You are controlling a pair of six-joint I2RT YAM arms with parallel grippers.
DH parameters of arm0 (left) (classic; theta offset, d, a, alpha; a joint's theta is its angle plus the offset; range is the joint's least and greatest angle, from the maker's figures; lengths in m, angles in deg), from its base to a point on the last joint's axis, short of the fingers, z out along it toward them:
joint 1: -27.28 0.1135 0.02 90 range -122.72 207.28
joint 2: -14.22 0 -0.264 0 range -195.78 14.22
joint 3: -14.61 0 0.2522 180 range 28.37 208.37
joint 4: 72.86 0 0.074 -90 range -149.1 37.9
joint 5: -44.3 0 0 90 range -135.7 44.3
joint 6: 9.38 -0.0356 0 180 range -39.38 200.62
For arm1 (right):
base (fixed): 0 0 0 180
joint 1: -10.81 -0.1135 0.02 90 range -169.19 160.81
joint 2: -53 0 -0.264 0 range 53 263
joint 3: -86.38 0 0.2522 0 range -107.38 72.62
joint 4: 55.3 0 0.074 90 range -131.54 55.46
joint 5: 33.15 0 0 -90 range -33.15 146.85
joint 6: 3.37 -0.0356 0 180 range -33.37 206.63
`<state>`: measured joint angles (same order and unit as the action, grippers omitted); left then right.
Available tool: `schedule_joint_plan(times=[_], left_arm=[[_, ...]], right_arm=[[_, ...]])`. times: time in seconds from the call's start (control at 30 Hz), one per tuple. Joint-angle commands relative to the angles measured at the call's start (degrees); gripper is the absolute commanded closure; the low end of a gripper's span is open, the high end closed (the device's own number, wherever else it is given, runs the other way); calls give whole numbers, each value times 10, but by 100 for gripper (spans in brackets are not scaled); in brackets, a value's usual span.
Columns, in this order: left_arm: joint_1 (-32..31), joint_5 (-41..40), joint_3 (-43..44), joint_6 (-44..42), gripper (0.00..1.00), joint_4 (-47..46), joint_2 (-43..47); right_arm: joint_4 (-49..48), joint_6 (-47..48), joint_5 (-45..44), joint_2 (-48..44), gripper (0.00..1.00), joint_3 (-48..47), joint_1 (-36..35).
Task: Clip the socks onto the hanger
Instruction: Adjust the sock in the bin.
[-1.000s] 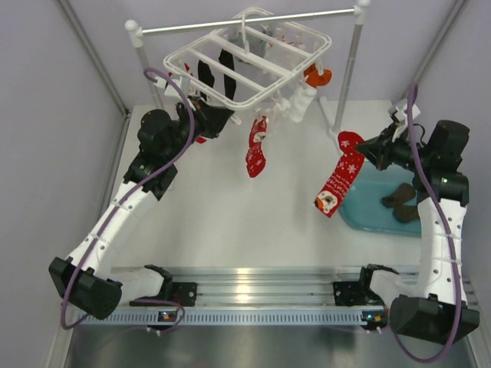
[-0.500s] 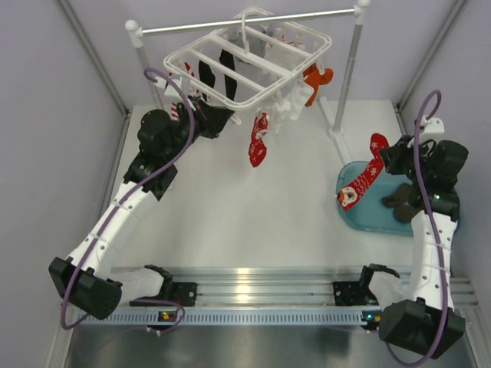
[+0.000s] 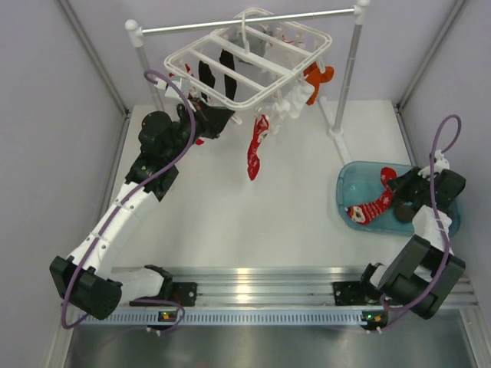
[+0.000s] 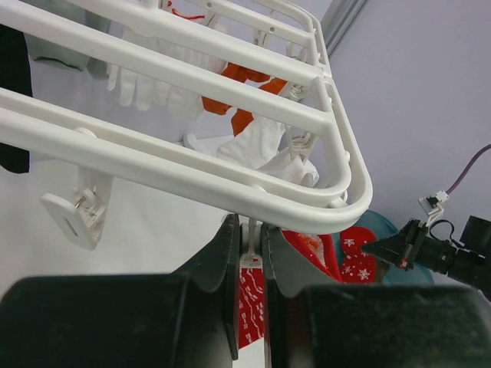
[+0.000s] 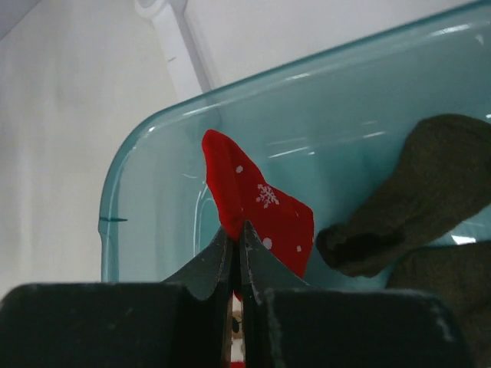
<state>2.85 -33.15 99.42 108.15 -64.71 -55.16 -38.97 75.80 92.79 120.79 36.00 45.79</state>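
The white hanger [image 3: 245, 65] hangs from the rail at the back, with a red patterned sock [image 3: 255, 149] dangling from its near edge. My left gripper [image 3: 222, 116] sits under the hanger's near corner. In the left wrist view it [image 4: 247, 230] is shut on a white clip [image 4: 252, 249] below the frame [image 4: 192, 165]. My right gripper [image 3: 393, 186] is low over the teal tray [image 3: 349, 184] and shut on a red snowflake sock [image 3: 372, 207]. The right wrist view shows this gripper [image 5: 236, 234] pinching that sock [image 5: 265, 203]. Dark brown socks [image 5: 414, 199] lie beside it in the tray.
The grey metal rail [image 3: 253, 21] on white posts carries the hanger. An orange sock [image 3: 316, 77], a dark sock [image 3: 207, 73] and white pieces hang from other clips. The right post's foot [image 3: 337, 132] stands just behind the tray. Walls close in both sides.
My right arm has swung right and down, carrying the red snowflake sock from mid-air over the table into the teal tray. The left arm has stayed at the clip.
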Motion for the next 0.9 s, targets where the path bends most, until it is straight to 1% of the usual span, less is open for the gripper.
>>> schedule_joint_plan(times=[0.0,0.07,0.1,0.13,0.17,0.2,0.23,0.27,0.3,0.33,0.37,0.4,0.43,0.47,0.5,0.53,0.57,0.6,0.63,0.67,0.7,0.77,0.8,0.87], left_arm=[[1,-5,-6,0,100,-35,8],[1,-5,-10,2,100,-35,7],[1,-5,-10,2,100,-35,8],[1,-5,-11,2,100,-35,8],[1,-6,-11,2,100,-36,8],[1,-5,-11,2,100,-36,8],[1,-5,-11,1,100,-35,8],[1,-4,-9,1,100,-34,8],[1,-4,-7,1,100,-34,8],[1,-3,-8,-1,100,-33,8],[1,-3,-7,-1,100,-33,8],[1,-3,-7,-2,100,-32,8],[1,-3,-7,-2,100,-31,9],[1,-2,-7,-1,100,-30,9],[1,-2,-8,0,100,-28,10],[1,-3,-8,1,100,-28,10],[1,-3,-11,2,100,-28,11],[1,-3,-13,2,100,-29,12],[1,-4,-13,3,100,-28,12],[1,-6,-14,4,100,-29,13],[1,-7,-14,3,100,-27,14],[1,-9,-13,1,100,-25,14],[0,-10,-13,-1,100,-23,15],[1,-13,-10,-5,100,-19,14]], right_arm=[[-60,8,40,-7,100,2,49],[-28,33,45,-11,100,1,67],[6,46,49,-14,98,-3,81],[28,81,41,-21,90,-6,85],[48,99,38,-24,78,-11,91],[91,126,37,-26,66,-18,108],[112,176,33,-25,62,-25,116],[137,203,34,-23,59,-42,126],[186,239,40,-19,55,-55,146],[219,323,55,-2,49,-70,154],[255,383,77,9,46,-90,161],[372,456,102,23,41,-142,170],[433,614,144,58,31,-173,171],[492,691,164,79,26,-236,171],[574,775,181,100,21,-268,170],[719,955,206,149,15,-299,167],[795,1032,208,175,13,-354,161],[831,1094,202,202,13,-376,138],[831,1078,179,233,13,-390,122],[831,1093,166,240,14,-401,109],[830,1147,140,243,14,-397,83],[830,1194,121,241,14,-369,57],[827,1228,109,240,15,-358,33],[795,1239,101,234,16,-327,5]])
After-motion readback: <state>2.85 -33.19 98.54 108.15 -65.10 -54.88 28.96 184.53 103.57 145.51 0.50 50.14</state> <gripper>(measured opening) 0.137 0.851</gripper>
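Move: The right hand, at the bin, pinches the red sock; the sock's middle lies about 3 cm back, 2 cm left and 7 cm below. The bare bin floor its toe end is taken to is some 5 cm back, 6 cm right and 9 cm below. The dark brown sock sits roughly 4 cm back, 6 cm right, 9 cm below. From the idle left hand, the red sock lies about 39 cm right, 8 cm back and 35 cm lower. Still pinching the red sock, the right hand draws back and right about 6 cm each way, its fingers spreading wide on the way to let go. Then it lifts a few centimetres, swings counter-clockwise some 65 degrees while rolling left side down, and comes back about 5 cm left and slightly lower, open fingers pointing steeply down over the sock. ##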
